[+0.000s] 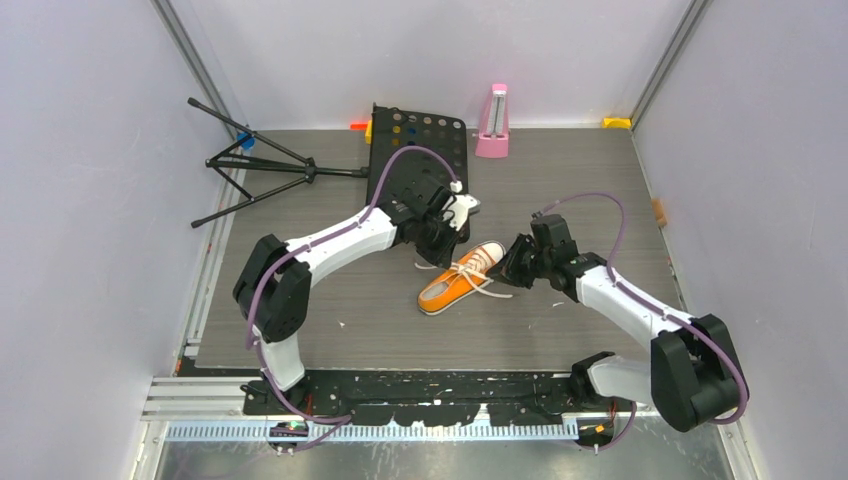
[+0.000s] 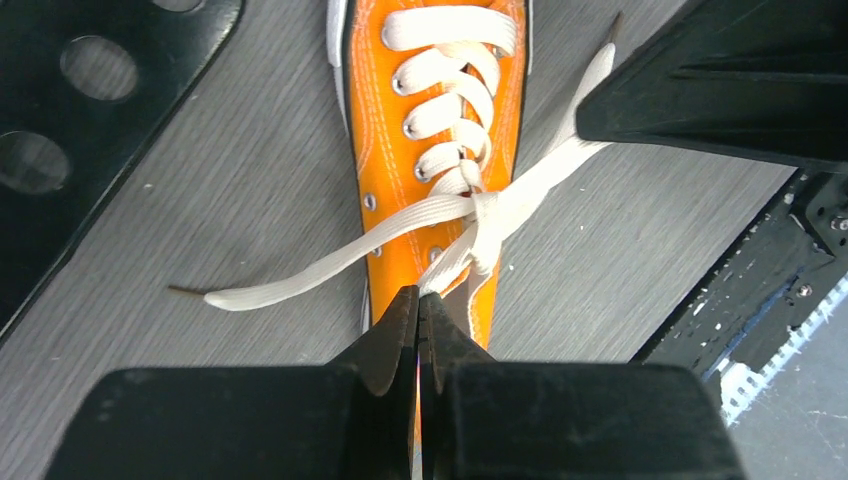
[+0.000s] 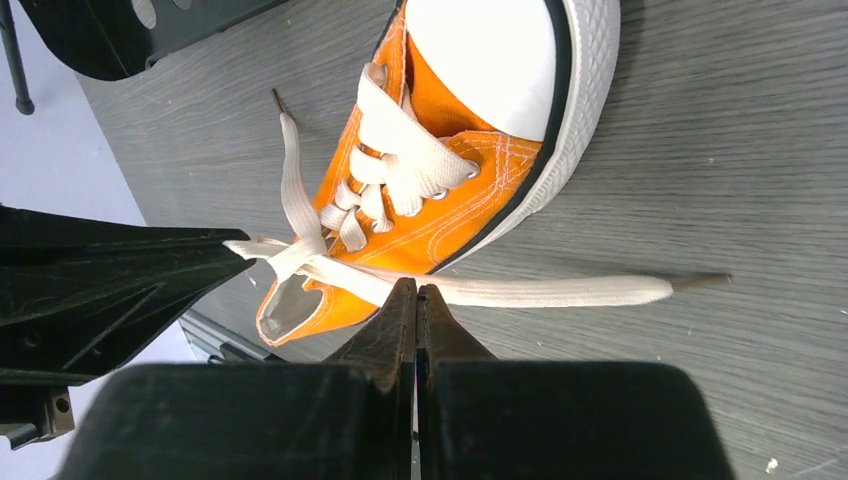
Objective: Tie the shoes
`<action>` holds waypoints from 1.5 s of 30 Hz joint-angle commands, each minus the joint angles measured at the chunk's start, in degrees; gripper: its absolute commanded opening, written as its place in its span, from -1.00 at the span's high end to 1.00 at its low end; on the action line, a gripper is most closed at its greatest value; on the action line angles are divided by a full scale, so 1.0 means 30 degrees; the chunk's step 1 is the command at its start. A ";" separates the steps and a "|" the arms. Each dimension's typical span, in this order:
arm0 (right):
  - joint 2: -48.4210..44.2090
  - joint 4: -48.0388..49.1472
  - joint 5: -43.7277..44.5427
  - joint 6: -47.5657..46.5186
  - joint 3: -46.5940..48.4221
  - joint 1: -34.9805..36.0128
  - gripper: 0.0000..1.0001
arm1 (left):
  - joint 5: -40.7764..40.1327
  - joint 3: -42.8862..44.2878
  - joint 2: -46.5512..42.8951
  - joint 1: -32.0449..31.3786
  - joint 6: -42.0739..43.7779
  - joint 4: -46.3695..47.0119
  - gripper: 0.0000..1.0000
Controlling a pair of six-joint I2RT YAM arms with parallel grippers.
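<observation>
One small orange sneaker [image 1: 455,285] with a white toe cap [image 3: 485,60] lies on its sole mid-table, between the two arms. Its white laces cross in a knot [image 2: 484,208] above the tongue. My left gripper [image 2: 418,295] sits over the heel opening, shut on a short strand of lace running from that knot. My right gripper [image 3: 416,290] is shut on the other lace [image 3: 560,291] partway along; its free end lies on the table beyond. The other loose lace end [image 2: 260,288] trails off the shoe's side. In the top view the left gripper [image 1: 447,240] and right gripper [image 1: 508,270] flank the shoe.
A black perforated music-stand plate [image 1: 420,150] and its opened tripod [image 1: 260,165] lie at the back left. A pink metronome [image 1: 492,122] stands at the back edge. Grey walls close in both sides.
</observation>
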 commanded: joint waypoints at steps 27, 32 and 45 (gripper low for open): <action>0.2245 -0.6298 1.4293 -0.0583 0.0784 0.3600 1.00 | -1.4906 -0.0871 0.1912 -0.0539 -0.3782 -0.1785 1.00; 0.2514 -0.6516 1.5014 0.0326 0.0654 0.3671 1.00 | -1.7842 -0.0471 0.2137 -0.1349 -0.4533 -0.2473 1.00; 0.4240 -0.7859 1.7111 0.3697 0.0979 0.4309 1.00 | -1.8549 -0.1067 0.2692 -0.1629 -0.6385 -0.3416 1.00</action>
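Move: Both closed hands already hold a bow loop, with the knot between them over the orange shoe: some 4 cm to the left hand's right, a shade back and 4 cm below it. Seen from the right hand, the knot is about 5 cm left, 1 cm ahead and 2 cm lower, the shoe toe 6 cm ahead, 1 cm left and 5 cm below. The right lace tail ends some 4 cm right of that hand, 3 cm back and 7 cm below. The two hands draw the bow's loops apart and down, away from the knot on either side of the shoe: the left goes about 5 cm down and nearly as far left and forward, while the right sinks about 4 cm and works 3 cm to the right, edging forward late. Both stay shut on their loops and swing their fingers to point more steeply down, by some 25 degrees, the left hand also turning counter-clockwise and the right, towards the end, clockwise, with the sideways pull nearly done before the last half second. ##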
